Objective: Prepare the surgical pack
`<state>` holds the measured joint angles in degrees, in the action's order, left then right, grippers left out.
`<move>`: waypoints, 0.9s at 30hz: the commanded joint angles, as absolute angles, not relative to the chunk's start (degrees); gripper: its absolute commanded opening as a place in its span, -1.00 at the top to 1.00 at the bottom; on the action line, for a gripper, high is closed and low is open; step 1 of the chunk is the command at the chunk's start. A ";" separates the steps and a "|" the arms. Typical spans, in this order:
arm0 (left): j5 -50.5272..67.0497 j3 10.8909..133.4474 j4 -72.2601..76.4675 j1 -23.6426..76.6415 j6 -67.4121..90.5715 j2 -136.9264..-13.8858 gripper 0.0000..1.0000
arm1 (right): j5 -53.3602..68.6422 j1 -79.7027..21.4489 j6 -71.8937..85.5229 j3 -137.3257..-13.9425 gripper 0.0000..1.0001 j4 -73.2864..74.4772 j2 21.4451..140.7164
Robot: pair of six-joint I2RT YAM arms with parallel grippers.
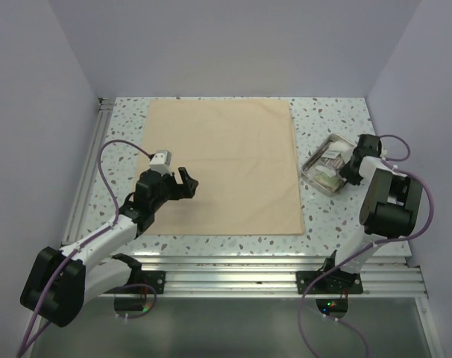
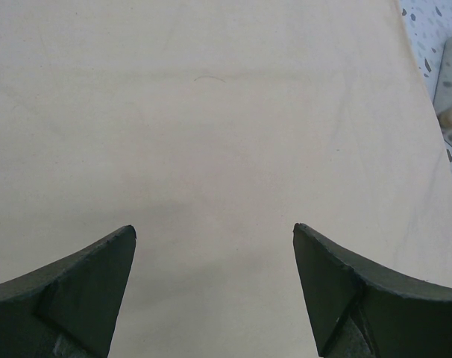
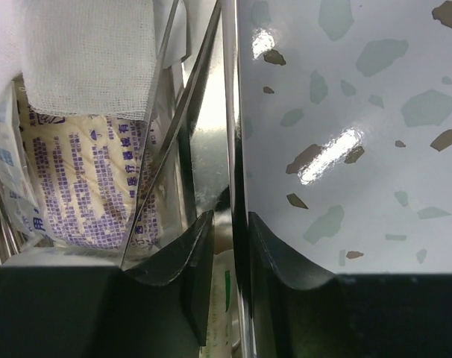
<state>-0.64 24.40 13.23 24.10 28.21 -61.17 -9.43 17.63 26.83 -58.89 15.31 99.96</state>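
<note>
The tan cloth (image 1: 222, 164) lies flat and spread out on the table. My left gripper (image 1: 187, 183) hovers open over its left part; the left wrist view shows only cloth (image 2: 211, 112) between the wide-apart fingers (image 2: 215, 231). The small steel tray (image 1: 313, 165) sits to the right of the cloth, with sachets (image 3: 77, 179) and a white gauze pad (image 3: 84, 52) inside. My right gripper (image 1: 347, 165) is at the tray's right side. In the right wrist view its jaws (image 3: 231, 216) straddle the tray's thin wall (image 3: 230, 112), one finger inside and one outside, closing on it.
The speckled tabletop (image 3: 360, 89) lies just outside the tray wall. An aluminium rail (image 1: 88, 179) runs along the left edge of the table and more rails (image 1: 271, 272) along the front. Lilac walls close in the back and sides.
</note>
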 commanded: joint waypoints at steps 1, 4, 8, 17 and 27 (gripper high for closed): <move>-1.32 25.05 16.26 24.35 26.72 -61.17 -0.80 | -9.92 17.58 28.82 -60.29 0.45 13.36 101.68; -1.41 25.05 16.08 24.35 26.63 -61.08 -0.80 | -10.98 18.01 29.27 -60.82 0.51 13.45 103.52; -1.58 25.14 15.91 24.35 26.63 -61.00 -0.80 | -10.46 18.46 30.23 -62.14 0.95 14.15 106.16; -2.02 25.05 16.00 24.43 26.46 -60.91 -0.80 | -9.41 18.46 30.50 -59.41 1.00 12.92 99.06; -1.76 25.14 16.35 24.52 26.46 -61.52 -0.80 | -0.62 18.19 30.06 -57.13 1.00 13.00 86.40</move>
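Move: The tray's lower right rim, the part nearest me, is already between the tips of my part-open right fingers, barely 1 cm below. From my right hand, the tray's middle lies about 6 cm ahead and 8 cm left, some 2 cm lower. Inside it, the green packet is roughly 2 cm ahead and 8 cm left, the white gauze about 10 cm ahead and 3 cm left. From my idle left hand, the tray is some 13 cm ahead, 51 cm right and 10 cm below. I sink my right hand barely 1 cm over the tray's rim and ease about 1.5 cm forward while my fingers close, pinching the metal wall with one finger inside and one outside. Keeping that pinch, I draw back some 2.5 cm, then rise about 4 cm and edge 2 cm left, the hand tipping up slightly. ##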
